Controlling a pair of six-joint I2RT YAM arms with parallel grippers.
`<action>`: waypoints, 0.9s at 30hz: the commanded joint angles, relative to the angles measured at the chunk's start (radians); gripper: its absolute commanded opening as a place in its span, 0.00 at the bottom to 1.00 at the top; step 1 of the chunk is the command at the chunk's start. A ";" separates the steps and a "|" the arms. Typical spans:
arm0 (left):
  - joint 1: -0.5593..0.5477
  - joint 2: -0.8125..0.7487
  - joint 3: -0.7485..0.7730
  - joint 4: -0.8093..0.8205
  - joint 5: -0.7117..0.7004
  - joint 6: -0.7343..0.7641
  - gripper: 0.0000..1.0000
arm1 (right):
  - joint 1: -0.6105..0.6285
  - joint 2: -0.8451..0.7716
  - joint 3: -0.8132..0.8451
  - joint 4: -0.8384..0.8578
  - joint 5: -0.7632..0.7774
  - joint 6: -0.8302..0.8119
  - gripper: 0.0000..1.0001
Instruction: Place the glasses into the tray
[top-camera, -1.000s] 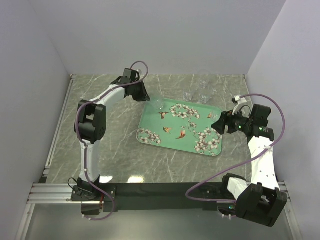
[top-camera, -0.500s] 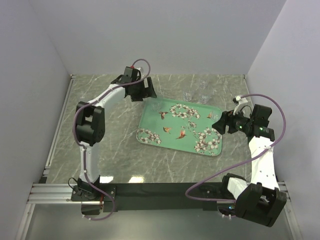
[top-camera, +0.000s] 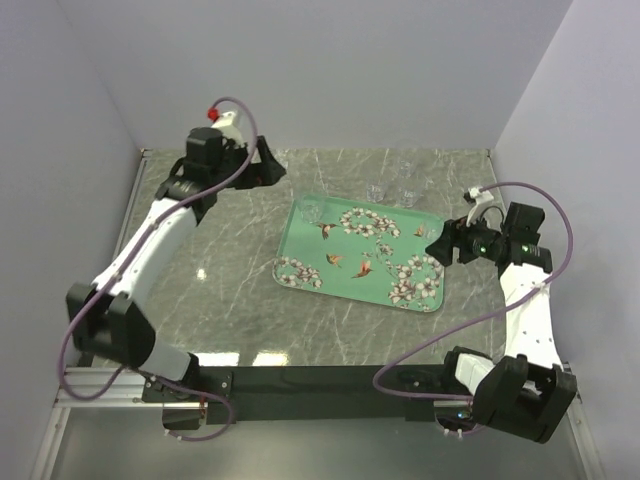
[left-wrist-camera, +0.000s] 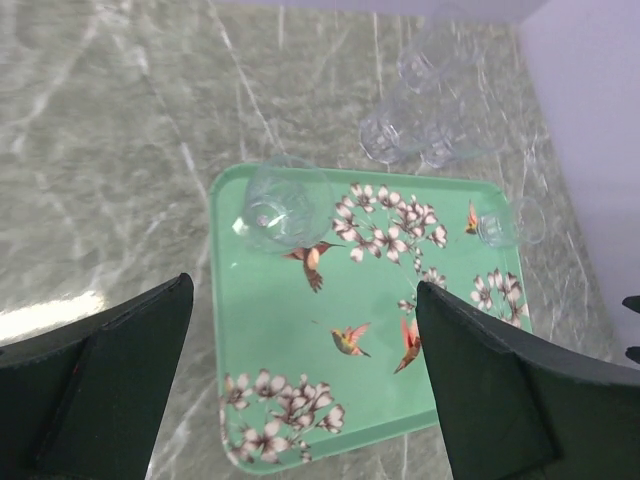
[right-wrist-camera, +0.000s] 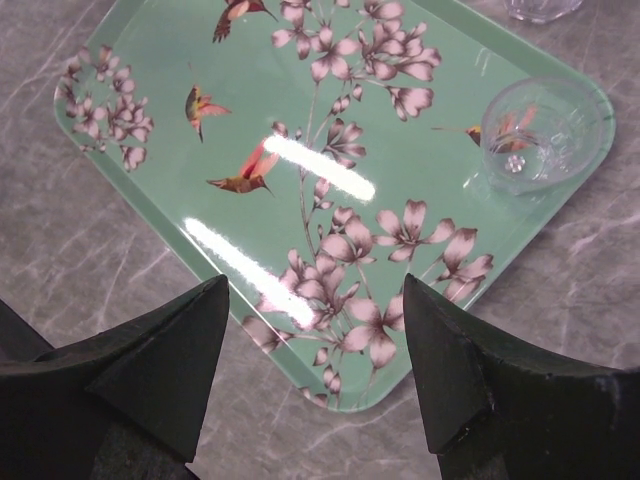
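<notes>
The mint-green tray (top-camera: 300, 245) with blossoms and birds lies mid-table. One clear glass (top-camera: 310, 210) stands in its far-left corner, also seen from the left wrist as the glass (left-wrist-camera: 283, 203). A second glass (right-wrist-camera: 530, 135) stands in the tray's far-right corner. Three more glasses (left-wrist-camera: 385, 135) stand on the marble just behind the tray (left-wrist-camera: 260, 300). My left gripper (top-camera: 264, 166) hangs open and empty, high and left of the tray's far corner; in its own view the left gripper (left-wrist-camera: 302, 290) looks down on the tray. My right gripper (top-camera: 437, 248) is open and empty over the tray's right edge.
The grey marble table (top-camera: 220, 260) is walled at the back and on both sides. A glass (right-wrist-camera: 540, 8) shows just past the tray's (right-wrist-camera: 170, 40) far rim in the right wrist view. A metal rail (top-camera: 110, 285) runs along the left edge.
My left gripper opened and left a glass in the tray's far-left corner, then rose and drew back to the left. The right arm barely moved.
</notes>
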 joint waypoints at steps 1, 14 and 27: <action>0.053 -0.118 -0.113 0.055 -0.014 0.026 0.99 | 0.013 0.036 0.106 -0.053 -0.013 -0.083 0.77; 0.094 -0.533 -0.455 0.052 -0.207 0.135 0.99 | 0.277 0.292 0.468 -0.139 0.180 -0.128 0.77; 0.094 -0.647 -0.564 0.037 -0.380 0.189 0.99 | 0.519 0.692 0.901 -0.181 0.425 -0.068 0.77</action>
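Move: The nearest of the three standing glasses beyond the tray is about 26 cm ahead of the right hand, 11 to its left and 11 below. A second is 24 ahead and 3 left, the third 33 ahead and 2 left; the right tray glass is some 13 ahead, 2 to the right. The left hand's remaining glass lies roughly 7 ahead, 30 left and 20 below; its released tray glass is 7 ahead, 6 right. Nothing is touched by either hand. The right hand heads forward and left, about 14 and 10 cm, rising some 6 over the tray towards the glasses beyond it, turning counter-clockwise and rolling its left side down, fingers still open. Meanwhile the left hand, wide open, swings about 13 cm left and 10 back, away from its tray glass, finally sinking a little and turning some 20 degrees counter-clockwise. ##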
